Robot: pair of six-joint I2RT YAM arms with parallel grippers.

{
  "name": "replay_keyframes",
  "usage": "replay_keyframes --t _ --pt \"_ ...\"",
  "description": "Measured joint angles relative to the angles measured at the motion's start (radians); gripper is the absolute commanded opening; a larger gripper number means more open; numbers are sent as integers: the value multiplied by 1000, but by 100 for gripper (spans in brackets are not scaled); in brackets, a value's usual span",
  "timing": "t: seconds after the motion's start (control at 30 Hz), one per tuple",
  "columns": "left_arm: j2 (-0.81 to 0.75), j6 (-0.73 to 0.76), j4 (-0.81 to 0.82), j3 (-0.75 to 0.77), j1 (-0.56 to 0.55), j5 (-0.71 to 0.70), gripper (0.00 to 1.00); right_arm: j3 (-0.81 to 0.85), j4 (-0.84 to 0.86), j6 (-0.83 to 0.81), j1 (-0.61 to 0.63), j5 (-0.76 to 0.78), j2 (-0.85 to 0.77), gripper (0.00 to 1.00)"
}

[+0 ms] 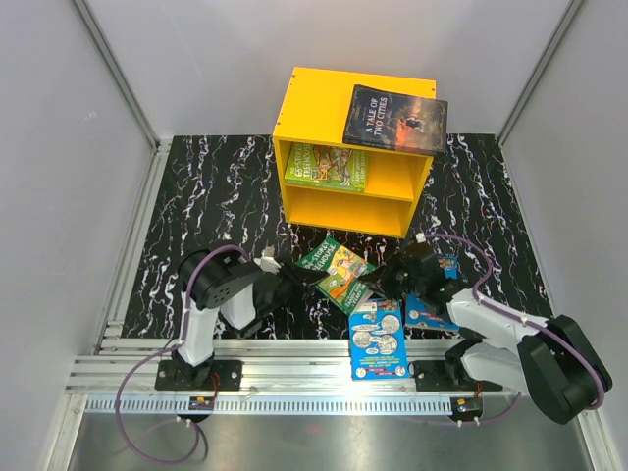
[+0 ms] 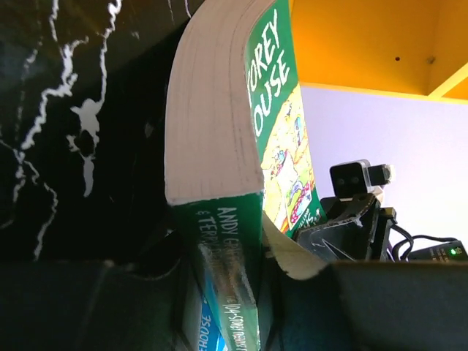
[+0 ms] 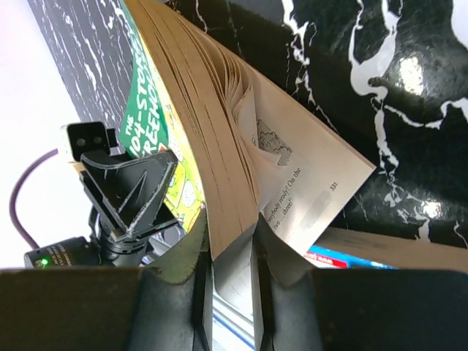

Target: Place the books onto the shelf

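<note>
The yellow shelf stands at the back, with the dark "A Tale of Two Cities" book flat on its top and a green book in its upper compartment. A second green book hangs tilted between both arms. My left gripper is shut on its spine end. My right gripper is shut on its page block, with a few loose pages fanning out. One blue book lies at the front edge. Another blue book lies partly under the right arm.
The black marbled mat covers the table between white side walls. A metal rail with both arm bases runs along the near edge. The shelf's lower compartment holds nothing visible.
</note>
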Motion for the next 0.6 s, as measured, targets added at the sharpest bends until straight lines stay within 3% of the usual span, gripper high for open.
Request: replay_keyframes --t 0.03,0.07,0.1,0.17,0.23,0.47,0.6 --pt "-9 3 -2 -7 0 1 0 0 -5 -4 1 -1 -7 17" --pt "-21 10 -4 -11 0 2 0 0 -14 -8 2 -4 -16 56" --pt "-47 25 -11 -19 -1 3 0 0 -24 -7 2 -9 -31 73" --pt "-111 85 -50 -36 -2 -3 0 2 -60 -19 2 -16 -84 95" --pt "-198 156 -121 -48 -1 -10 0 18 -131 -45 2 -8 -171 100" --pt "-599 467 -531 50 -59 -73 0 166 -524 -155 1 145 -612 100" --pt "-713 585 -695 142 -68 -100 0 209 -717 -184 1 222 -821 100"
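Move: Both hands hold the green Treehouse book; its middle is about 4 cm right of the left hand and 2 cm ahead. The shelf's empty lower bay lies some 14 cm ahead of the left hand, 5 cm to its right and a little higher. From the right hand, the green book's middle is 8 cm left and 2 ahead; one blue book is some 14 cm straight back, another 14 cm right and 3 back, both about 5 cm below. Upward go both hands, parting: the right fingers spring wide open, let go of the green book's right-hand part and climb about 14 cm while drawing right and back, away from it. The left hand keeps its pinch on the book's near-left edge and lifts it some 13 cm almost straight up, the wrist rolling about 30 degrees so that the hand's left side rises. ##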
